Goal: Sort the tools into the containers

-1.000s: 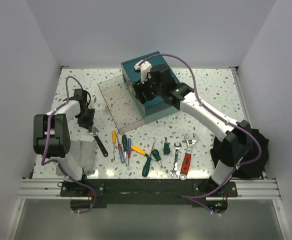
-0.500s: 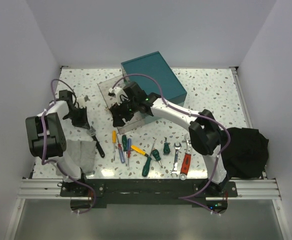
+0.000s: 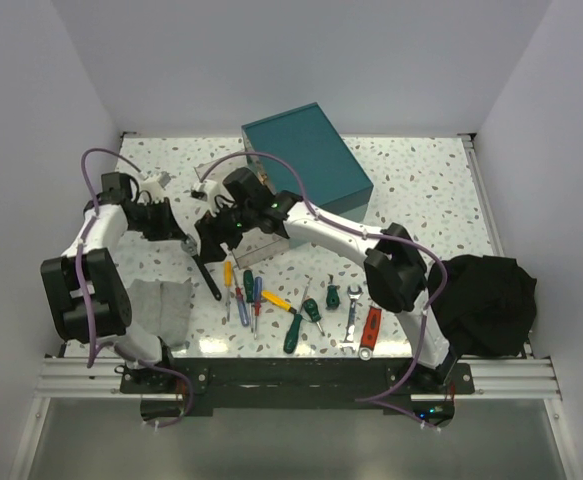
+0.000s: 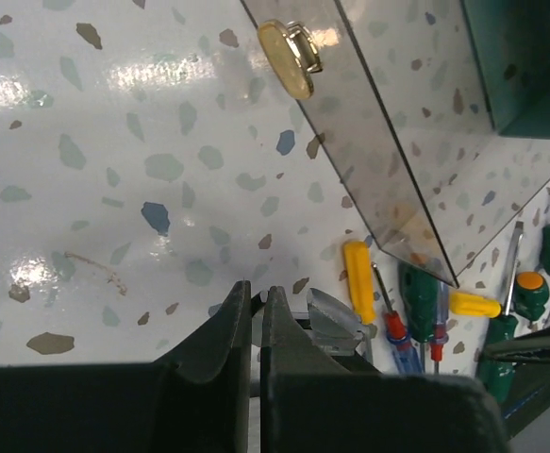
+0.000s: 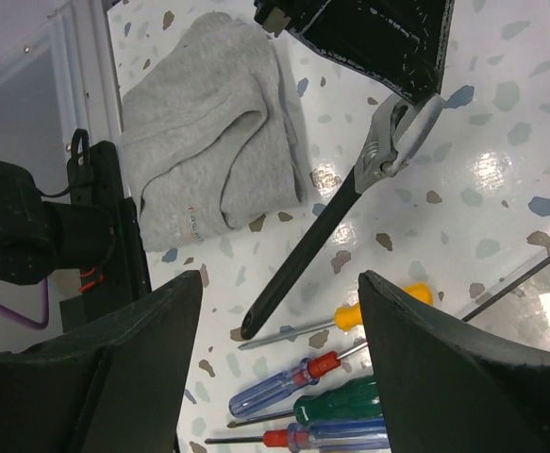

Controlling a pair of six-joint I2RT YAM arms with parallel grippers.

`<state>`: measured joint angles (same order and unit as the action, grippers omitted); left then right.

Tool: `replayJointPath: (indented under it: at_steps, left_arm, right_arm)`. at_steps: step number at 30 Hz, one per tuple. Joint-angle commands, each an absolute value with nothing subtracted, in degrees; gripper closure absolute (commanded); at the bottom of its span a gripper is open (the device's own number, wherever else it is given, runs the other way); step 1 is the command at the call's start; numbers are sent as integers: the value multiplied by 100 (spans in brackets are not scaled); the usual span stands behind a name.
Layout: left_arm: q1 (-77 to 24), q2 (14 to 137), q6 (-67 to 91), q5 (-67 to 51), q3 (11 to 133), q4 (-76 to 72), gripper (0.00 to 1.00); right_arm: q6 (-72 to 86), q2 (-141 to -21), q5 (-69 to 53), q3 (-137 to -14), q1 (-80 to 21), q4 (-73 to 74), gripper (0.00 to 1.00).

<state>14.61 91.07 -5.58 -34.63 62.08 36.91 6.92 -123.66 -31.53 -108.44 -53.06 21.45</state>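
Observation:
My left gripper (image 3: 182,238) (image 4: 256,304) is shut on the silver head of the black-handled wrench (image 3: 208,273) (image 5: 324,247). Its handle slants towards the row of screwdrivers (image 3: 243,296). In the left wrist view part of the wrench head (image 4: 337,325) shows beside the shut jaws. My right gripper (image 3: 215,233) (image 5: 282,279) hangs open right next to it, over the wrench handle and the yellow (image 5: 390,306), blue (image 5: 276,381) and green (image 5: 342,402) screwdrivers, holding nothing. The clear drawer (image 3: 271,241) (image 4: 388,160) with its brass knob (image 4: 290,58) stands pulled out from the teal box (image 3: 307,150).
More tools lie along the front: green screwdrivers (image 3: 303,318), silver wrenches (image 3: 354,312) and a red-handled wrench (image 3: 372,324). A grey folded cloth (image 3: 162,306) (image 5: 208,132) lies at the front left. The right arm stretches across the drawer and hides part of it.
The left gripper has shut on the wrench head and drawn it up and to the right. The right arm swung from the teal box leftwards past the drawer, its jaws widening.

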Motion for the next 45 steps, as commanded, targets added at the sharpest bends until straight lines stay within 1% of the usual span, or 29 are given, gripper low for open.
replayJointPath:
  at_steps: [1,6,11,15,19,23,25,31,33,34,35,36,37,39,40,41,44,45]
  left_arm:
    - [1503,8790,-44,-4078,6591,3586,100]
    - [1512,8666,360,-4236,6767,3568,100]
    - [1494,8938,807,-4570,7311,3411,100]
    - [1328,9534,1037,-4658,8014,3104,100]
    - [907,10106,1344,-4545,8489,2681,100]
    - [589,10765,1826,-4220,9042,2242,100]
    - [502,11266,1924,-4105,9297,2206,100]
    - [317,12304,1899,-3850,10168,2346,100]
    - [255,12506,1846,-3841,10397,2355,91]
    - [203,12550,1802,-3850,10450,2347,84]
    - [176,12577,1793,-3824,10520,2321,81]
    - [150,12612,1776,-3841,10547,2286,80]
    - [141,12630,1741,-3919,10564,2259,74]
    - [114,12674,1740,-3920,10705,2267,67]
    - [123,12683,1714,-3903,10749,2276,59]
    - [123,12683,1688,-3902,10836,2302,56]
    - [123,12525,1565,-3885,10907,2320,53]
    - [123,12342,1538,-3902,10890,2294,52]
  right_arm:
    - [843,-12296,-3191,-11171,-5300,2074,28]
    - [923,-12375,-2857,-11355,-5291,2153,27]
    - [677,-11796,-2199,-11592,-5116,2320,27]
    - [475,-11137,-1882,-11497,-4590,2487,25]
    - [212,-10662,-1530,-11259,-4062,2873,25]
    - [-139,-10170,-1108,-10751,-3569,3295,25]
    - [-342,-9740,-801,-10469,-3384,3392,25]
    - [-940,-8537,-10,-9019,-2971,3831,25]
    - [-1055,-8263,87,-8440,-2787,4069,25]
    - [-1046,-8018,157,-8220,-2708,4087,25]
    - [-1011,-7920,149,-7913,-2620,4191,25]
    - [-967,-7867,184,-7806,-2471,4271,25]
    - [-880,-7840,219,-7744,-2409,4350,25]
    - [-459,-7805,351,-7629,-2216,4517,25]
    - [-344,-7805,378,-7594,-2171,4535,25]
    - [-169,-7831,474,-7515,-2154,4553,25]
    - [375,-7989,1282,-7427,-2092,4727,24]
    - [508,-8094,1457,-7392,-1996,4781,26]
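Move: The container's pulled-out clear drawer, where the black adjustable wrench held by the left hand is going, has its middle about 13 cm ahead of that hand, 13 cm right and 7 below. The teal box stands beyond, some 19 cm ahead and 31 right; the yellow screwdriver lies about 10 cm back and 10 right. From the right hand, the red-handled wrench is roughly 45 cm right, 14 back and 15 below, with a small wrench 7 cm to its left, about level. The black wrench, still pinched by its head, is lifted about 9 cm and carried forward and somewhat right over the drawer, then lowered back to about starting height; the left fingers open to let it go, and the hand starts up and farther forward-right. The right hand, empty and open, swings up and forward, then down and back, ending some 40 cm to the right, nearer the red-handled wrench and turned about 50 degrees clockwise. ##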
